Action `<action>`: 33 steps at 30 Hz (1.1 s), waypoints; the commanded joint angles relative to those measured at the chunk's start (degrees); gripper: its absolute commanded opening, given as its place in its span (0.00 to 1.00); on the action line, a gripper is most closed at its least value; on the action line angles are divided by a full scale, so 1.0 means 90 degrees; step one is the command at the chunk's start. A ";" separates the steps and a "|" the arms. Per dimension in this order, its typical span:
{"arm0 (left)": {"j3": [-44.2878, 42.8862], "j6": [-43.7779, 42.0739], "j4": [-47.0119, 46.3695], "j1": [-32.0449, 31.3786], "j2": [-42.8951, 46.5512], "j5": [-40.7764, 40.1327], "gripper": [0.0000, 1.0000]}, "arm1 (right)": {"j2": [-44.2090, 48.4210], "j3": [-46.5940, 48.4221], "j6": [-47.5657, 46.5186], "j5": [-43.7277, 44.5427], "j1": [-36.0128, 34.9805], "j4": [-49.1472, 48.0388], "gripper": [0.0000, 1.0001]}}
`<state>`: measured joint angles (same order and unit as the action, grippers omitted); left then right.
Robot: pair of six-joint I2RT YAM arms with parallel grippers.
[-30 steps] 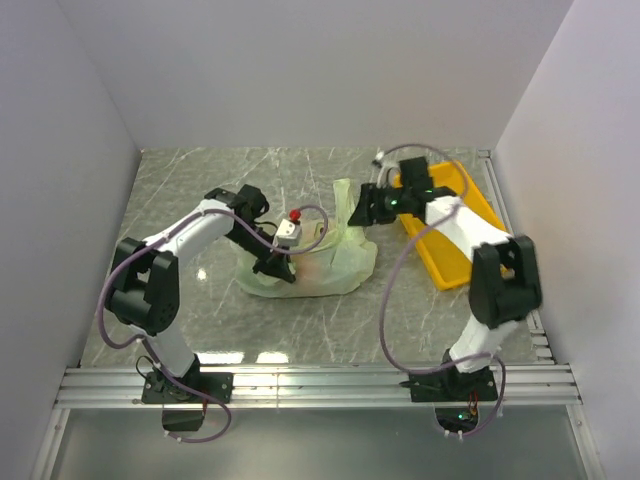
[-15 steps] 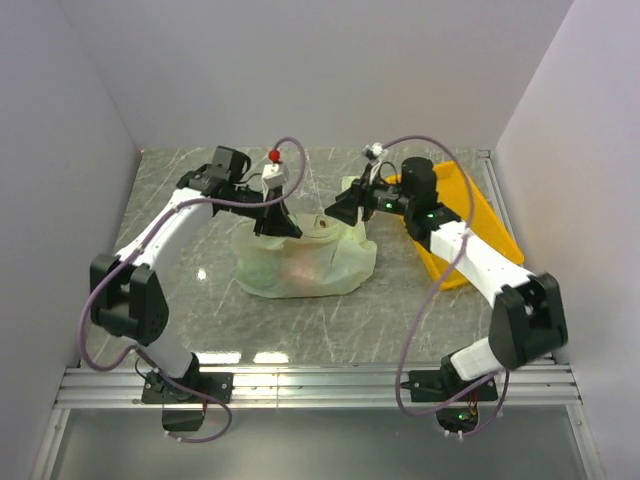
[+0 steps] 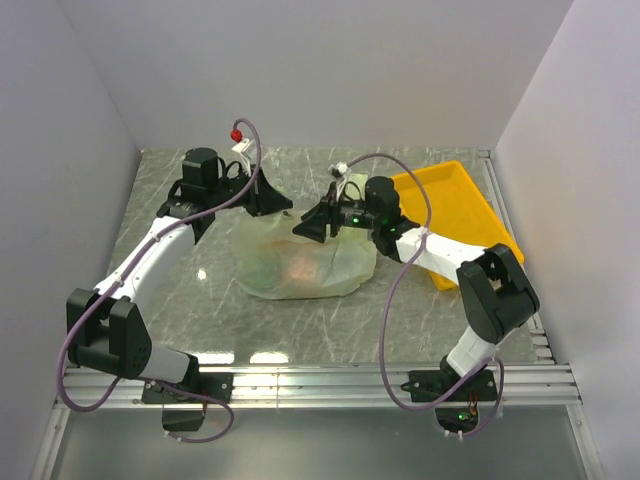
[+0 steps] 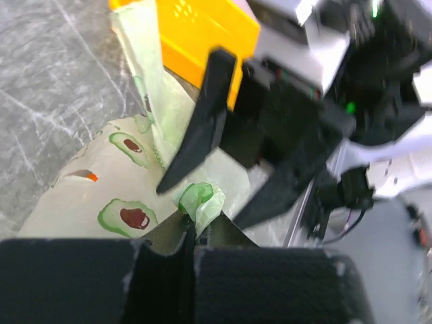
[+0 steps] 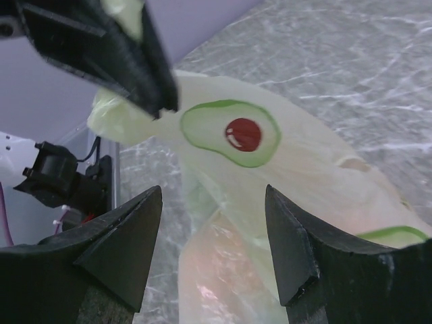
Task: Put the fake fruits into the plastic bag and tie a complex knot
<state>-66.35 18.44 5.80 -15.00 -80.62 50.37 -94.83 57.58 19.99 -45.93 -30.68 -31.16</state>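
The pale-green plastic bag (image 3: 300, 262), printed with avocados, lies mid-table with its top pulled up. My left gripper (image 3: 276, 204) is shut on a bunched handle of the bag (image 4: 200, 201) at the bag's back-left top. My right gripper (image 3: 308, 226) stands open just right of it, above the bag, its fingers (image 5: 125, 236) either side of the bag's upper fold (image 5: 270, 155) without touching it. The fake fruits show only as faint orange and green shapes through the plastic (image 3: 298, 268). No knot is in view.
A yellow tray (image 3: 455, 205) sits at the back right, behind the right arm. White walls enclose the grey marble table (image 3: 180, 290) on three sides. The left gripper's black fingers (image 5: 128, 57) hang close in front of the right wrist camera.
My left gripper has lifted the handle and drawn it back. My right gripper has swung left from the bag's right handle to the bag top and opened wider.
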 commanded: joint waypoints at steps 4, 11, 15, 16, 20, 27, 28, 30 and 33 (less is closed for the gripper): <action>0.0252 0.1349 -0.1064 0.0066 0.0208 -0.0587 0.00 | -0.0352 -0.0061 -0.0579 0.0122 -0.0311 -0.0172 0.70; 0.0185 0.1642 -0.1113 0.0114 0.0130 -0.0713 0.00 | -0.0831 0.0437 -0.1439 0.0670 -0.0459 0.0903 0.53; 0.0165 0.2091 -0.1201 0.0163 0.0110 -0.1269 0.05 | -0.0958 0.0642 -0.1839 0.0806 -0.0595 0.1781 0.17; 0.0145 0.2179 -0.1182 0.0173 0.0120 -0.1493 0.14 | -0.0939 0.0643 -0.1888 0.0797 -0.0615 0.1879 0.05; 0.0048 0.2298 -0.0977 0.0300 0.0256 -0.2568 0.29 | -0.0743 0.0419 -0.2161 0.0720 -0.0625 0.2036 0.00; -0.0216 -0.0092 0.0280 0.0924 0.1095 -0.1409 0.99 | -0.0587 0.0525 -0.2494 0.0573 -0.0634 0.2348 0.00; -0.0168 -0.0366 0.0641 0.1060 0.1241 -0.0682 0.99 | -0.0577 0.0535 -0.2533 0.0553 -0.0625 0.2358 0.00; -0.0167 -0.1196 0.1188 0.1412 0.1516 -0.0062 0.99 | -0.0587 0.0603 -0.2621 0.0524 -0.0634 0.2426 0.00; -0.0255 -0.2884 0.2876 0.1570 0.1585 0.0760 0.99 | -0.0597 0.0682 -0.2738 0.0456 -0.0615 0.2524 0.00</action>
<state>-66.24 10.92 16.43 -1.41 -67.66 45.98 -103.15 61.14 -1.96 -40.42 -36.03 -9.72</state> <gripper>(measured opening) 0.994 0.009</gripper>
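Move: The right hand, open, hangs over the plastic bag: the film of the bag's neck that its fingers will shut on is about 8 cm below and 2 cm left, level with it fore and aft. The bag's fruit-filled body lies some 6 cm back, 3 cm left and 16 cm down. A loose bag handle stands about 9 cm right of the hand, 8 cm forward, 8 cm lower. From the left hand, gripping a bag end, that neck is 4 cm back, 4 cm right and 13 cm below. Straight down into the bag goes the right hand, about 11 cm in all, its leftward-pointing fingers tipping some 20 degrees downward; they shut on the film of the neck some 8 cm down and keep hold as the hand eases lower and slightly back. The left hand swings its fingers forward with a 6 cm reach, opens wide to let go of the bag end, then retreats left, up and back, away from the bag. ##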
